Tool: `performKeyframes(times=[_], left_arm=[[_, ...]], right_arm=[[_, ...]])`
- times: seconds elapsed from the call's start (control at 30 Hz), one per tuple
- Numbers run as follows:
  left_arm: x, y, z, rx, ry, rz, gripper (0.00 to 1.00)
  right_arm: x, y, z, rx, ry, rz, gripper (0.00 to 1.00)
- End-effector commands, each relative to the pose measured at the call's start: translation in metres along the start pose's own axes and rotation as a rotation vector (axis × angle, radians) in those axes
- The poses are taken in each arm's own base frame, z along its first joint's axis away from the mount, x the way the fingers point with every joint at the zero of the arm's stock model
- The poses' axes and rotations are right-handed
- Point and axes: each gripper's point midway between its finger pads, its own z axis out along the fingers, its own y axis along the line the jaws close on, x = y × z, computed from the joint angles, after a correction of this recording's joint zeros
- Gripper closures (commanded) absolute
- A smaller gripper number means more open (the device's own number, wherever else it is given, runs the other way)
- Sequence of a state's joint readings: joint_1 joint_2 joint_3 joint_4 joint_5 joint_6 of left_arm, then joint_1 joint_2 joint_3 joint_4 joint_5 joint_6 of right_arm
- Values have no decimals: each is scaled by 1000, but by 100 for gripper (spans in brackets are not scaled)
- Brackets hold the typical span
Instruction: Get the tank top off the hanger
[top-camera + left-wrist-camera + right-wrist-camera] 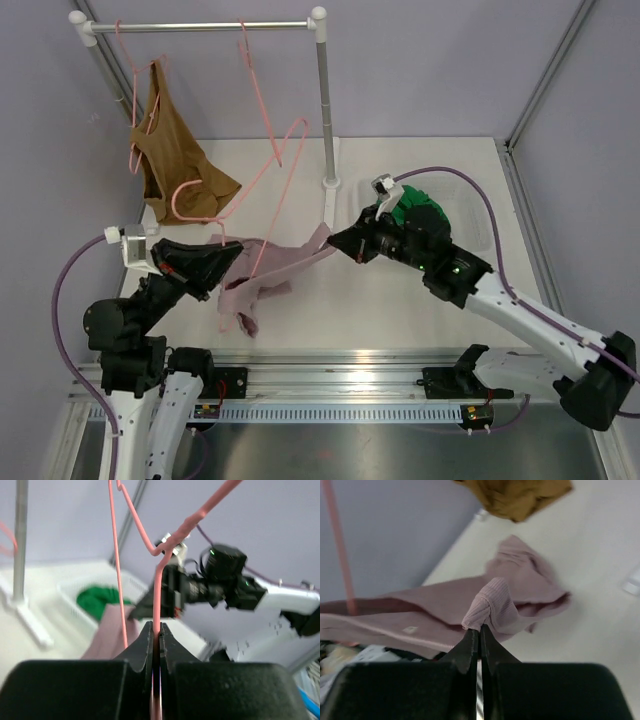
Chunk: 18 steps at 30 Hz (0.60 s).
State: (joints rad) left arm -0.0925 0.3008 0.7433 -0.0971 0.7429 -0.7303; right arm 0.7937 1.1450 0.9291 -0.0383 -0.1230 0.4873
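Observation:
A pale pink ribbed tank top (268, 272) hangs low over the table between the arms, draped on a pink wire hanger (280, 165). My left gripper (232, 250) is shut on the hanger's wire (159, 595), which rises between its fingers in the left wrist view. My right gripper (335, 241) is shut on the tank top's edge; in the right wrist view a bunched fold of the top (487, 607) sits pinched at the fingertips (479, 632), the rest of the fabric spreading left and behind.
A brown garment (172, 155) hangs on another pink hanger from the white rail (200, 27) at the back left. The rail's post (326, 110) stands mid-table. A clear bin with a green cloth (420, 208) sits behind my right arm.

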Motion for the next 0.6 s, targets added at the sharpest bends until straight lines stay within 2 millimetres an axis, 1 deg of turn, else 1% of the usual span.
performKeyframes(times=[0.0, 0.03, 0.07, 0.1, 0.13, 0.2, 0.23, 0.27, 0.3, 0.33, 0.37, 0.4, 0.43, 0.47, 0.5, 0.53, 0.57], left_arm=[[-82, -50, 0, 175, -354, 152, 100], [-98, -55, -2, 182, -429, 184, 100], [-106, -58, -1, 192, -457, 205, 100], [-112, -50, 9, 187, -460, 195, 100], [-127, -59, 8, 212, -507, 225, 100], [-139, -52, 19, 183, -509, 230, 100], [-152, -37, 30, 98, -497, 189, 100], [-156, -25, 35, 34, -485, 165, 100], [-154, -1, 39, -83, -456, 131, 100], [-160, 3, 41, -122, -450, 136, 100], [-160, 9, 40, -161, -437, 132, 100], [-152, 25, 38, -243, -406, 122, 100], [-149, 30, 35, -279, -393, 119, 100], [-149, 29, 29, -309, -392, 121, 100], [-145, 36, 24, -353, -375, 127, 100], [-132, 48, 20, -413, -330, 101, 100], [-126, 51, 14, -443, -312, 99, 100]], right_arm=[[-23, 82, -50, -380, 1, -7, 100], [-23, 103, -72, -486, 28, -23, 100], [-23, 112, -82, -526, 43, -16, 100], [-28, 123, -94, -570, 42, -25, 100], [-34, 133, -110, -614, 24, -42, 100], [-39, 133, -120, -582, 17, -48, 100], [-47, 129, -121, -536, -21, -50, 100], [-48, 125, -120, -514, -25, -67, 100], [-48, 124, -120, -496, -14, -67, 100], [-45, 120, -113, -480, 11, -60, 100], [-42, 120, -109, -476, 30, -46, 100], [-37, 117, -100, -467, 52, -32, 100], [-34, 114, -94, -453, 54, -21, 100], [-31, 111, -88, -432, 56, -14, 100], [-24, 107, -81, -402, 66, -10, 100], [-21, 93, -65, -311, 46, 0, 100], [-18, 86, -56, -265, 40, -3, 100]])
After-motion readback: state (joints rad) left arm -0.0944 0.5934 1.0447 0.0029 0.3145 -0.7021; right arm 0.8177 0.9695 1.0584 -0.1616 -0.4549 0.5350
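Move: The left hand holds the hanger; the rail it came from is about 35 cm ahead, 7 cm left and 16 cm up. The empty hanger on the rail is about 35 cm ahead and 4 cm right, the brown tank top 32 cm ahead and 16 cm left. From the right hand, which pinches the lavender tank top, the basket lies 17 cm ahead, 18 cm right and 23 cm down; that top's middle is 6 cm back, 16 cm left. Left lifts the hanger about 13 cm, then forward; right keeps pinching the tank top, drawing up and back. ##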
